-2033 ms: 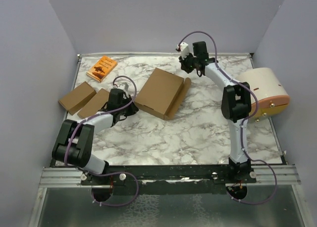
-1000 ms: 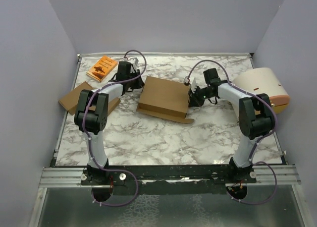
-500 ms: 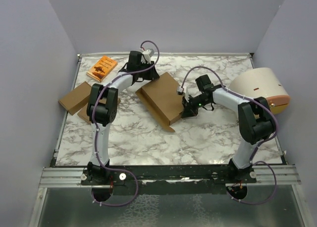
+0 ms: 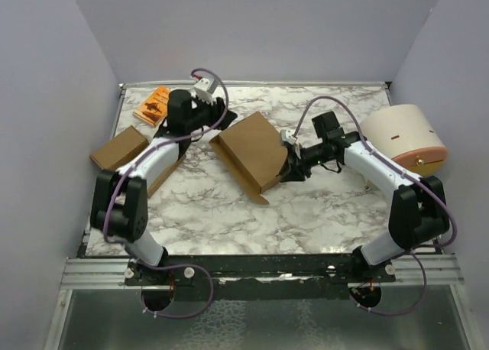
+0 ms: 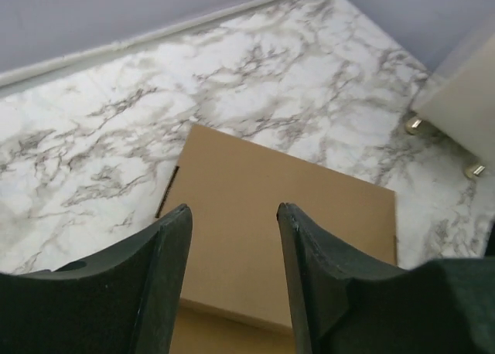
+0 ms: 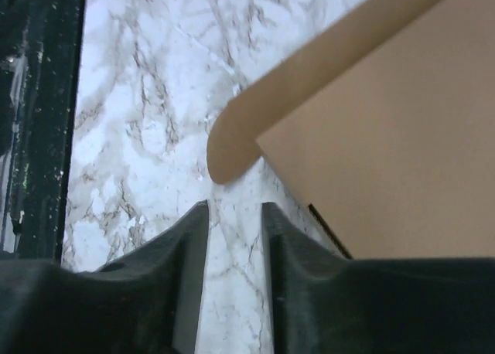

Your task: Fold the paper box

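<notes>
The paper box (image 4: pixel 250 150) is a flat brown cardboard mailer lying askew in the middle of the marble table, with a flap tip poking out at its near corner (image 4: pixel 263 199). My left gripper (image 4: pixel 216 115) hovers off the box's far-left corner. In the left wrist view its jaws (image 5: pixel 232 209) stand open above the box lid (image 5: pixel 286 230), holding nothing. My right gripper (image 4: pixel 289 171) hovers at the box's right edge. In the right wrist view it (image 6: pixel 234 205) is narrowly open over bare marble, just short of a rounded flap (image 6: pixel 240 149) of the box (image 6: pixel 402 161).
An orange book (image 4: pixel 157 102) lies at the far left corner. A folded brown box (image 4: pixel 118 149) rests at the left edge, and another one (image 4: pixel 159 170) is partly under my left arm. A large beige round object (image 4: pixel 401 138) stands at the right edge.
The box turned askew over the last second and now lies still. My left gripper drew back to the left and opened wider. My right gripper opened slightly beside the box's edge.
</notes>
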Robot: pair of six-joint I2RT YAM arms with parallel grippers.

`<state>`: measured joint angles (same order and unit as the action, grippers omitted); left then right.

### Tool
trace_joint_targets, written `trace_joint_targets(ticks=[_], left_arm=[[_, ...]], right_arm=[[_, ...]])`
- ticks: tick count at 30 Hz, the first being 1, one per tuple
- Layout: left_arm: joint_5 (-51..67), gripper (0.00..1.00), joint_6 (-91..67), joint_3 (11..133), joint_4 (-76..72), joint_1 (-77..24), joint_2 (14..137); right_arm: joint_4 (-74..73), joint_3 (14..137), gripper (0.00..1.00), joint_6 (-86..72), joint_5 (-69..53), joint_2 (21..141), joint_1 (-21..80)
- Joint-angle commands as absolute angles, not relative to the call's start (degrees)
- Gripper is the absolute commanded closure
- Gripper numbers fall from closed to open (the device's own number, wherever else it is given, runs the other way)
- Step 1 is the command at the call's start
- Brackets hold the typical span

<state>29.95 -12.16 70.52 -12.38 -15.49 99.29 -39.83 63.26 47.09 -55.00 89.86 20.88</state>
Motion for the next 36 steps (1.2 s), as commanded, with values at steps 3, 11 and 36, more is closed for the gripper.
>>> trace_joint_targets(ticks=[3,11,36], left_arm=[[33.2,0.47,-12.3,39.0,-52.0,-20.5,78.7],[33.5,0.46,5.3,16.8,-62.8,-32.7,66.3],[30.1,0.49,31.1,25.4,-25.3,-46.1,74.3]], right_arm=[[-32.3,64.8,0.46,45.2,-67.7,84.2,20.7],[-22.1,66.4,0.39,24.9,-64.5,88.2,19.6],[-21.2,63.8,0.38,25.4,-55.1,94.6,18.5]])
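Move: The rounded end tab of the box's flap, at the box's near corner, is about 22 cm back, 10 cm right and 18 cm below the left hand. The box's middle is some 8 cm back and 7 cm right of that hand, about 17 cm lower; the right gripper is roughly 16 cm back, 15 cm right and 8 cm lower. From the right hand, the box's middle is about 8 cm ahead, 9 cm left and 10 cm below, the tab 4 cm back, 7 cm left and 10 cm below. Bring the left gripper, still half open, up a little and back about 26 cm along the box's left side, drifting right and then sinking beside the near corner's tab; swing it clockwise until the fingers point right. Meanwhile open the right gripper wide, lift it some 7 cm, then lower it again slightly farther forward by the box's right edge. ##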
